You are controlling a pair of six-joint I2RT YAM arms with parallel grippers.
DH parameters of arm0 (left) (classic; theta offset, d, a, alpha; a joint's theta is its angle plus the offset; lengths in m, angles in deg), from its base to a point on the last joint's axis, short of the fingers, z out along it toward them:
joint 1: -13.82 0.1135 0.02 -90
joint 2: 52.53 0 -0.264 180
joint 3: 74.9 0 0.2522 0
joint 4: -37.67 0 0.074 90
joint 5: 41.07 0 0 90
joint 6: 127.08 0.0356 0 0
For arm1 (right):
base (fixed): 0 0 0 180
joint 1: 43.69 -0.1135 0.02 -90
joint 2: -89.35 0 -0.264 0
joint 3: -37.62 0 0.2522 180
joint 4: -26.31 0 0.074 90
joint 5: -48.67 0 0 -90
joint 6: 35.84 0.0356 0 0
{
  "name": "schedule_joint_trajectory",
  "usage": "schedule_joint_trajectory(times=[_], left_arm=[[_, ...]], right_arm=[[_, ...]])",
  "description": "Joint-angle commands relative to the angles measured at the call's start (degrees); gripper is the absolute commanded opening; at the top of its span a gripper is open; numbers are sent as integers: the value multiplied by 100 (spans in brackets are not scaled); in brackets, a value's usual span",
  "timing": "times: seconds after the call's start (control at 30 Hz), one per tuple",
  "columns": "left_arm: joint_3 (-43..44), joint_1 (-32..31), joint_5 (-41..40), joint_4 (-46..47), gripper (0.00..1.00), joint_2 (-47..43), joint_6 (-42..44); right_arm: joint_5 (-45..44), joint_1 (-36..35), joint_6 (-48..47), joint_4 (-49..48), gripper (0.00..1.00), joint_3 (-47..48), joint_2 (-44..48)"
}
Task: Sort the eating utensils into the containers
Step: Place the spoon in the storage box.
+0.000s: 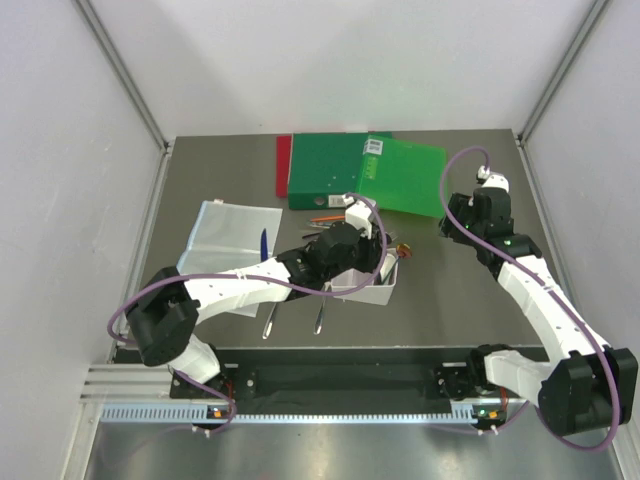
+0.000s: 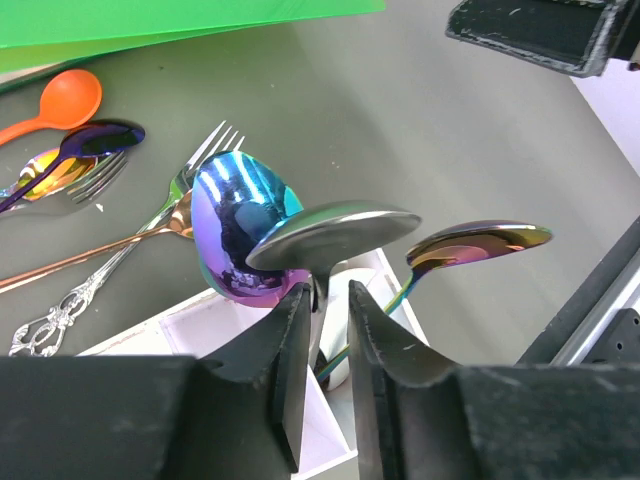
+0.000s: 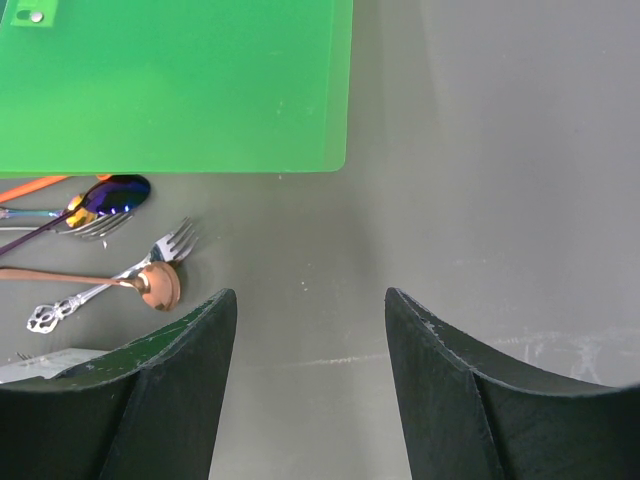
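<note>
My left gripper [image 2: 328, 290] hangs over the white divided bin [image 2: 180, 325], its jaws a little apart. A silver spoon [image 2: 335, 232] stands between them, its stem against the left finger and a gap on the other side. Two rainbow spoons [image 2: 240, 230] [image 2: 480, 243] stand in the bin too. Loose on the table lie an orange spoon [image 2: 65, 98], a dark rainbow spoon [image 2: 100, 138], a silver fork [image 2: 195, 160] and a copper spoon [image 3: 158, 285]. My right gripper [image 3: 310, 295] is open and holds nothing, over bare table at the right [image 1: 452, 222].
A green folder [image 1: 370, 172] on a red folder [image 1: 283, 165] lies at the back. A clear plastic sheet [image 1: 228, 228] lies at the left, a dark blue utensil [image 1: 263, 244] beside it. Two silver utensils [image 1: 270, 318] [image 1: 320, 315] lie near the front edge.
</note>
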State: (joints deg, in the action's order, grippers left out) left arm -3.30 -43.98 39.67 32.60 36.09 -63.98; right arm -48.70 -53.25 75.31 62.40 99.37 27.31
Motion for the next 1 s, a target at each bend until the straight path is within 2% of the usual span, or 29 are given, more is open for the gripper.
schedule_joint_trajectory(times=[0.0,0.2,0.47,0.6,0.77,0.9,0.97], left_arm=[[-10,-38,-50,353,31,-328,26],[95,-30,-138,72,47,-512,132],[113,-30,-225,-174,49,-1030,193],[174,-30,-743,-516,50,-1372,298],[148,49,-1973,-1560,51,-1707,448],[-53,513,-2203,-2212,54,-1997,256],[-115,830,-1898,-2432,55,-2041,1]], right_arm=[[43,86,65,-141,61,-17,157],[35,86,56,-123,61,-17,157],[61,77,56,-150,61,18,131],[61,86,74,-132,61,-9,148],[70,86,109,-123,62,-88,219],[70,86,161,-53,63,-105,289],[17,95,266,-18,63,-114,394]])
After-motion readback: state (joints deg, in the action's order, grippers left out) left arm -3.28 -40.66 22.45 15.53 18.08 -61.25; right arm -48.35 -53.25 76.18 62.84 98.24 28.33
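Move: The left hand's fingers, part open, straddle the stem of the silver spoon already in the storage box; that spoon's middle is about 2 cm back and 4 cm below. The box's middle lies some 5 cm back, 3 cm left; the copper spoon 7 cm left, 4 cm ahead; the near fork roughly 14 cm left, 9 cm back, on the table 12 cm below. From the right hand the silver spoon is about 22 cm left, 8 cm back. The left fingers open wider, leaving the silver spoon as the hand rises 7 cm, then sweeps 11 cm left. ##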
